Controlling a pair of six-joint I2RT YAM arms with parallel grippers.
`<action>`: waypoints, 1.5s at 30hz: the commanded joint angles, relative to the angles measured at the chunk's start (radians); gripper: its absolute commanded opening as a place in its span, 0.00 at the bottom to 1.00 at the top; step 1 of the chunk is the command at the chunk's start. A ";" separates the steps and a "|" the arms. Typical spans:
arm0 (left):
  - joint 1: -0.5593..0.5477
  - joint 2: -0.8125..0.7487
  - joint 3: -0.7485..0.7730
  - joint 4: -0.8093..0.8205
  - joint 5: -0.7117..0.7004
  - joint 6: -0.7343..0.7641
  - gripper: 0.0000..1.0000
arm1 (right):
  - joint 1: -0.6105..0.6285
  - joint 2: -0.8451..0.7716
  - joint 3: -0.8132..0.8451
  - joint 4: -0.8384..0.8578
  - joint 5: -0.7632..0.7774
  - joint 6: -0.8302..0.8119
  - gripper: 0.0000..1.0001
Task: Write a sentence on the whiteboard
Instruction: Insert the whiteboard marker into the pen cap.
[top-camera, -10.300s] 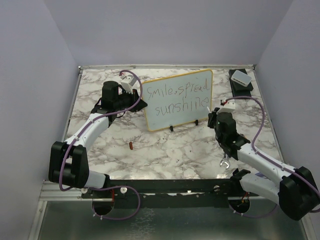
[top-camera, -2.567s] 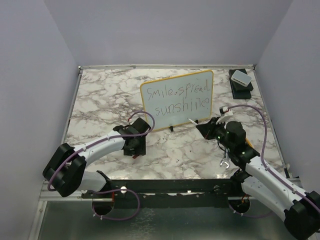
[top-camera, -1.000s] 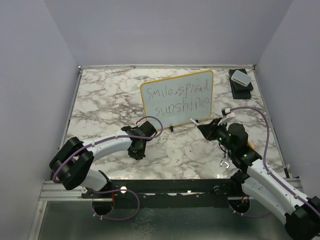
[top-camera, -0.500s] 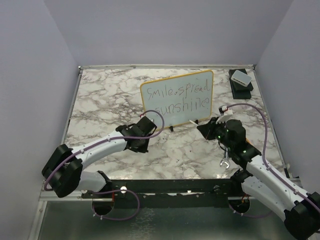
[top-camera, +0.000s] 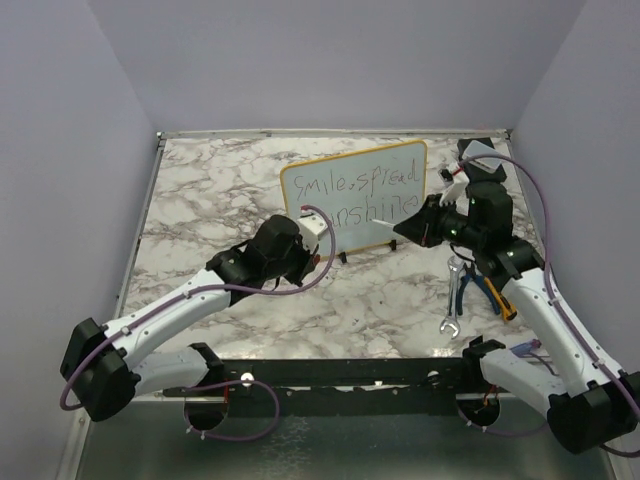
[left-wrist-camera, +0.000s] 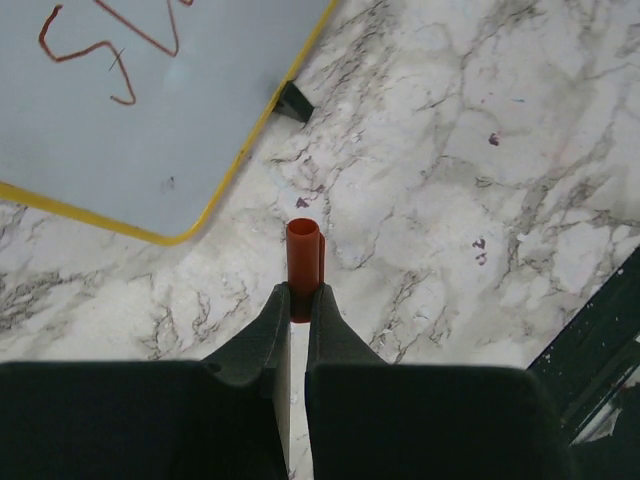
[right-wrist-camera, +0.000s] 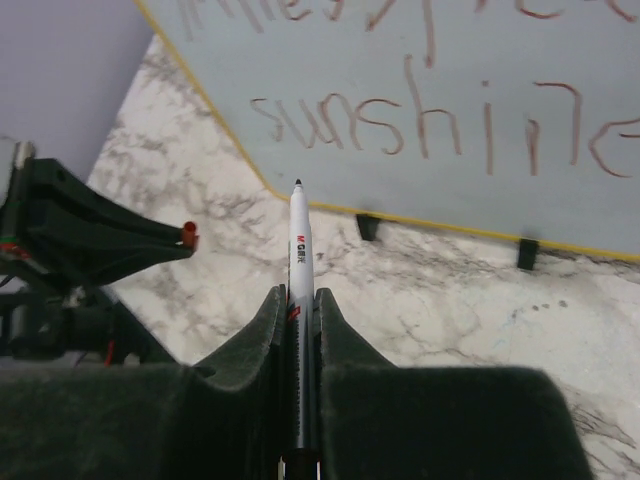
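The whiteboard (top-camera: 352, 197) stands on small black feet at mid table, and the sentence (top-camera: 358, 192) reads "smile, spread sunshine" in two thin handwritten lines. My right gripper (top-camera: 408, 229) is shut on a white marker (right-wrist-camera: 300, 250). Its bare tip points at the board's lower edge, under "sunshine" (right-wrist-camera: 430, 125), without touching it. My left gripper (left-wrist-camera: 301, 295) is shut on a small red cap (left-wrist-camera: 303, 255), held above the marble just off the board's lower left corner (left-wrist-camera: 170, 238). The right wrist view shows that cap (right-wrist-camera: 187, 233) to the left of the marker.
A wrench (top-camera: 452, 300) and pliers (top-camera: 492, 292) with blue and orange handles lie on the marble beneath my right arm. A small white box on a black base (top-camera: 478, 152) sits at the back right corner, partly hidden by that arm. Grey walls enclose the table.
The left gripper closed on the red cap on the marble and lifted it toward the board's lower left corner. The right arm rose and swung back beside the board, uncovering the tools.
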 joint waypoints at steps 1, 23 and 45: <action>-0.007 -0.118 -0.068 0.087 0.225 0.189 0.00 | -0.025 0.028 0.104 -0.184 -0.432 -0.072 0.01; -0.204 -0.173 -0.187 0.182 0.342 0.245 0.00 | 0.054 0.167 0.132 -0.494 -0.627 -0.200 0.01; -0.236 -0.174 -0.187 0.175 0.314 0.251 0.00 | 0.104 0.214 0.139 -0.517 -0.544 -0.210 0.01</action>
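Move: The left gripper holds the red cap; the marker tip is about 10 cm ahead of it, 13 cm to its right and 5 cm higher. The board's left support foot stands some 8 cm ahead of that gripper, 6 cm right and 14 cm below. From the right gripper, which holds the marker, the cap lies roughly 4 cm back, 18 cm left and 10 cm below; the board's right support foot is about 7 cm ahead, 1 cm left, 22 cm down. Draw both grippers back from the whiteboard over the bare marble and converge: left about 11 cm back and 5 cm right, swinging clockwise some 35 degrees; right about 13 cm back and 5 cm left, turning counter-clockwise and tipping down, rising first, then sinking below its starting height. Ease in slowly to bring the marker tip to the cap's open mouth, both grips kept shut. ##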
